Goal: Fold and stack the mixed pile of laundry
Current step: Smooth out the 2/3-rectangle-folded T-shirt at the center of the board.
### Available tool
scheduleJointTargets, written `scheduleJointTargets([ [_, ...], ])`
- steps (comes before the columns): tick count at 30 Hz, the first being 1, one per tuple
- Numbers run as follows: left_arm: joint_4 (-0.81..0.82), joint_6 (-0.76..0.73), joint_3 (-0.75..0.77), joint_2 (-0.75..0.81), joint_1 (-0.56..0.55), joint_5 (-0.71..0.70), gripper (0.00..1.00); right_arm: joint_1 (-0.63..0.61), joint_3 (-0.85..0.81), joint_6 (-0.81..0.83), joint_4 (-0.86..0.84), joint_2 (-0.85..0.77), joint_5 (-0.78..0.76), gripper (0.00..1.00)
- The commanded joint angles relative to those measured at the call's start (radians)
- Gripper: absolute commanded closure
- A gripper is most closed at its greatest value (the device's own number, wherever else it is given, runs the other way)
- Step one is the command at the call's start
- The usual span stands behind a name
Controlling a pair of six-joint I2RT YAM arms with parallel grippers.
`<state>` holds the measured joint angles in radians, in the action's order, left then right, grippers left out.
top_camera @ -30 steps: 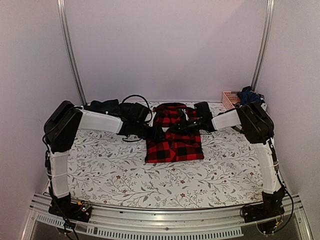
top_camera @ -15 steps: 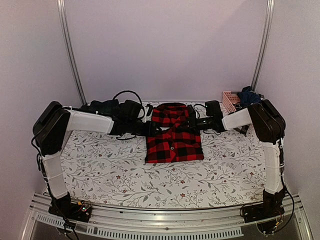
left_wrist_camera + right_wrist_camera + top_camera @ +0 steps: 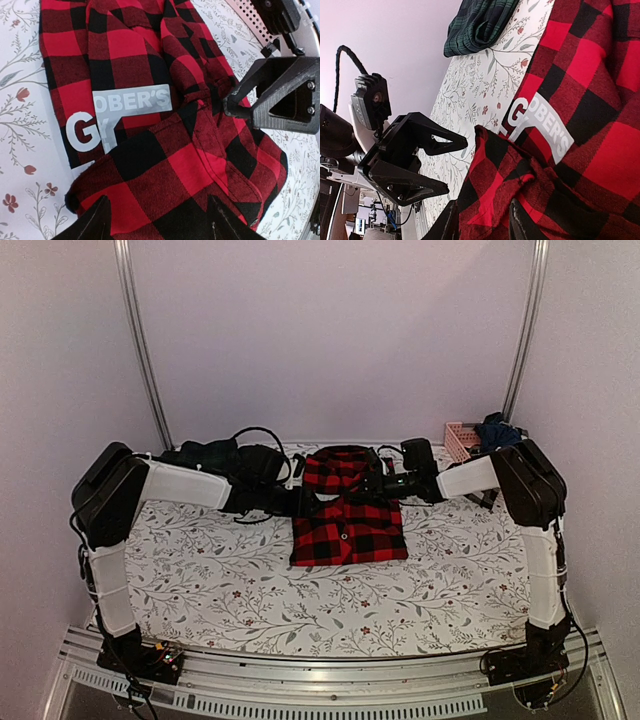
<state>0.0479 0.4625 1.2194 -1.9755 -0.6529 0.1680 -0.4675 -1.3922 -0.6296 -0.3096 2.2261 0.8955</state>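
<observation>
The red-and-black checked flannel shirt lies folded in the middle of the table, its grey lettered label facing up. My left gripper reaches in from the left and is open, its fingers spread over a raised fold of the shirt. From the right, my right gripper stands open, and a bunched fold of the shirt lies loose between its fingers. A dark green tartan piece is heaped at the back left. Dark navy clothes sit on the basket.
The pink slatted basket stands at the back right corner. The white leaf-patterned cloth covers the table. Black cables loop above the left wrist. The two grippers face each other closely across the shirt's upper part.
My right jaws were shut on the shirt and have parted. The left jaws widened a little. Both arms drew outward, then eased back in, and the shirt's top fold now lies down.
</observation>
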Motion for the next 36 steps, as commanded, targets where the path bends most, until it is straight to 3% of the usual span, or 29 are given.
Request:
scheduleJointTargets([
  [1,0.020,0.005,0.016,-0.011,0.011,0.002,0.36,-0.017,-0.066,0.027,0.080,0.060,-0.022,0.67],
  [8,0.014,-0.004,0.021,-0.003,0.012,0.004,0.36,-0.050,-0.154,0.104,0.251,0.106,-0.130,0.64],
  [12,0.015,-0.003,0.023,-0.003,0.013,0.003,0.36,-0.063,-0.170,0.118,0.240,0.123,-0.101,0.70],
  [15,0.014,-0.004,0.023,-0.005,0.013,0.003,0.36,-0.064,-0.169,0.111,0.221,0.121,-0.086,0.92],
  [17,0.014,-0.004,0.021,0.000,0.013,0.001,0.35,-0.063,-0.158,0.114,0.213,0.107,-0.087,1.00],
  [26,0.015,-0.006,-0.009,0.035,0.026,-0.025,0.35,0.001,-0.004,0.128,0.149,-0.060,-0.153,1.00],
  [36,0.013,0.020,-0.001,-0.009,0.043,-0.026,0.32,0.016,-0.036,0.124,0.142,0.028,-0.137,0.99],
])
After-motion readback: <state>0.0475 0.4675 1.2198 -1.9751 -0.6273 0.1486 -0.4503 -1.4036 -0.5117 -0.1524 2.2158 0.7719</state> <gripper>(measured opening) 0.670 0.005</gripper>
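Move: The raised fold edge of the T-shirt's loose top layer lies about 2 cm left of the right hand, level with it forward and 4 cm below. From that hand, the white lettering is some 7 cm to the left and 1 cm farther out, the top layer's left corner about 12 cm left and 5 cm back, and the near hem roughly 17 cm back and 1 cm left. The left hand has the same fold edge about 8 cm to its right, 3 cm ahead and 3 cm below. The right hand sinks about 4 cm and slides a couple of centimetres left onto the fold edge, its left-pointing fingers tipping further down by nearly 10 degrees, then shuts from part open and pinches the red-and-black cloth. Keeping that grip, it draws the top layer some 4 cm to the right, lifting it slightly and ending about a centimetre farther out, while the left hand stays open beside it and only at the end eases 1 to 2 cm forward and left. ##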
